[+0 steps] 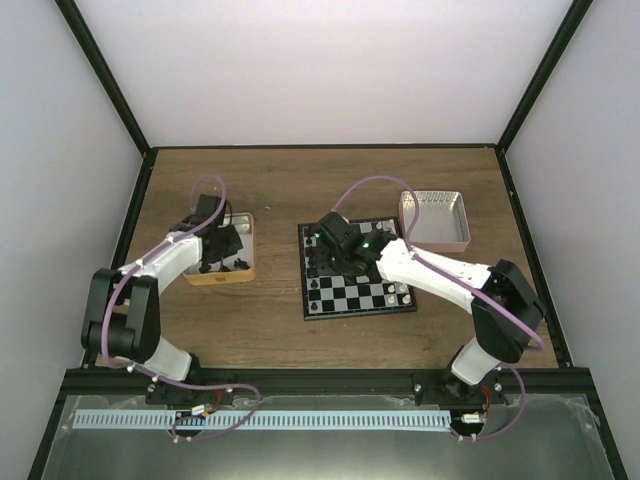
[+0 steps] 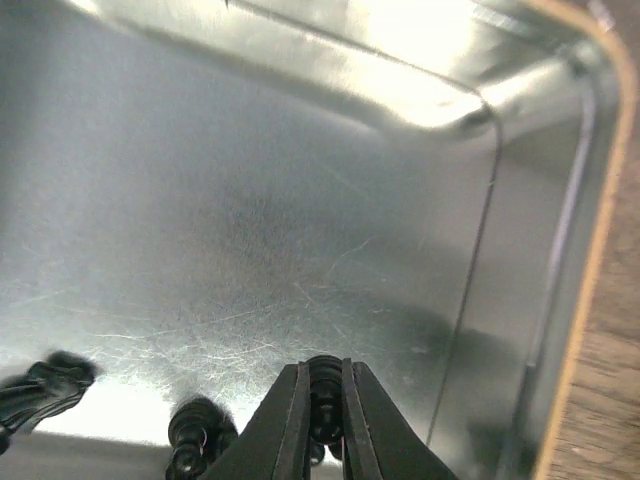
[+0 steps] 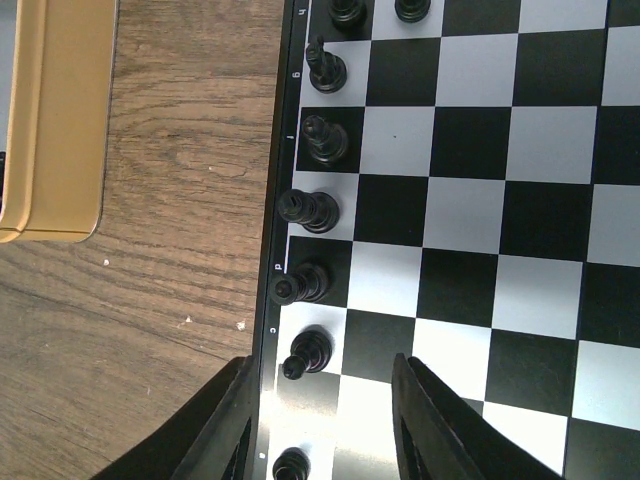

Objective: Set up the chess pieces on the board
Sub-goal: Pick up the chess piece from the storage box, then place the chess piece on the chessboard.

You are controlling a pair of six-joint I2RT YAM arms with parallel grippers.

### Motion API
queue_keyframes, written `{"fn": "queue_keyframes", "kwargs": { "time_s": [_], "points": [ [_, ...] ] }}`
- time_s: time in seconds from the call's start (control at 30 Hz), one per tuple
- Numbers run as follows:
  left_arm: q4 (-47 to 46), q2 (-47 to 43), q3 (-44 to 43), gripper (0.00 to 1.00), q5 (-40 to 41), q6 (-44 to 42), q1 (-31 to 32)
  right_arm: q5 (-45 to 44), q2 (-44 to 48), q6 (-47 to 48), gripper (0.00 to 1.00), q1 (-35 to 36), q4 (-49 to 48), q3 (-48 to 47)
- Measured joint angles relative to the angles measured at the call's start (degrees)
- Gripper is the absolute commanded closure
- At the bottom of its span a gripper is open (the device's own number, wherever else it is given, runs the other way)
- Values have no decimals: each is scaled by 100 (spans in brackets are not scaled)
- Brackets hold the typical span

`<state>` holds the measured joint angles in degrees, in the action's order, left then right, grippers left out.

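My left gripper is down inside the gold-rimmed tin and is shut on a small black chess piece held between its fingers. Two more black pieces lie on the tin floor to the left. The board lies under my right gripper, which is open over the board's left edge. A row of black chess pieces stands along that edge. One of them sits near the left finger, untouched. In the top view the right gripper hovers over the board's far left part.
The gold tin sits left of the board, and its corner shows in the right wrist view. A silver tin stands at the back right. A few pieces stand along the board's near right edge. Wooden tabletop surrounds everything.
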<state>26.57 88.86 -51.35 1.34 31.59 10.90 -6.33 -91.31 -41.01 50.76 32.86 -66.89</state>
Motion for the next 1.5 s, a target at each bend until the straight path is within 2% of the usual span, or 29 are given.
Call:
{"fn": "queue_keyframes", "kwargs": {
  "time_s": [0.2, 0.37, 0.7, 0.83, 1.0, 1.1, 1.27, 1.5],
  "points": [
    [15, -483, -83, 91, 50, -20, 9, -140, 66, -164, 63, 0, -15, 59],
    [153, -623, -223, 90, -164, -109, 179, -404, 496, -476, 62, 0, -120, 367],
    [586, -798, -610, 89, -680, -348, 1958, -1272, 1622, -1554, 61, -11, -249, 1207],
    [719, -743, -802, 88, -708, -402, 2420, -1670, 2253, -1963, 60, -31, -232, 1611],
    [844, -136, -1552, 88, -468, -518, 2914, -2114, 2846, -2253, 60, -37, -236, 1840],
    [1084, 566, -2288, 88, -188, -621, 3069, -2282, 3056, -2341, 60, -37, -245, 1941],
    [1513, 1797, -3519, 88, 160, -796, 3093, -2426, 3261, -2448, 59, -37, -229, 2175],
    [1967, 2715, -4358, 88, 251, -999, 3088, -2490, 3407, -2457, 59, -44, -225, 2330]
  ]
}}
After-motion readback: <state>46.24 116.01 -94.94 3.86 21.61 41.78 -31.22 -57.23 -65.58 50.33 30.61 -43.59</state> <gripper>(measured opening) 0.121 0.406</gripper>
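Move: The left hand, already pinching a black chess piece in the storage box, has the empty squares beside the board's far-left corner about 24 cm to its right, 1 cm ahead and 3 cm below. The lone black pawn stands 3 cm beyond them, the corner's black back-row piece 3 cm to their left. From the right hand, those squares lie some 9 cm ahead, 1 cm right and 10 cm below. Left hand carries its black piece up and some 25 cm right over the board; right hand withdraws rightward. ##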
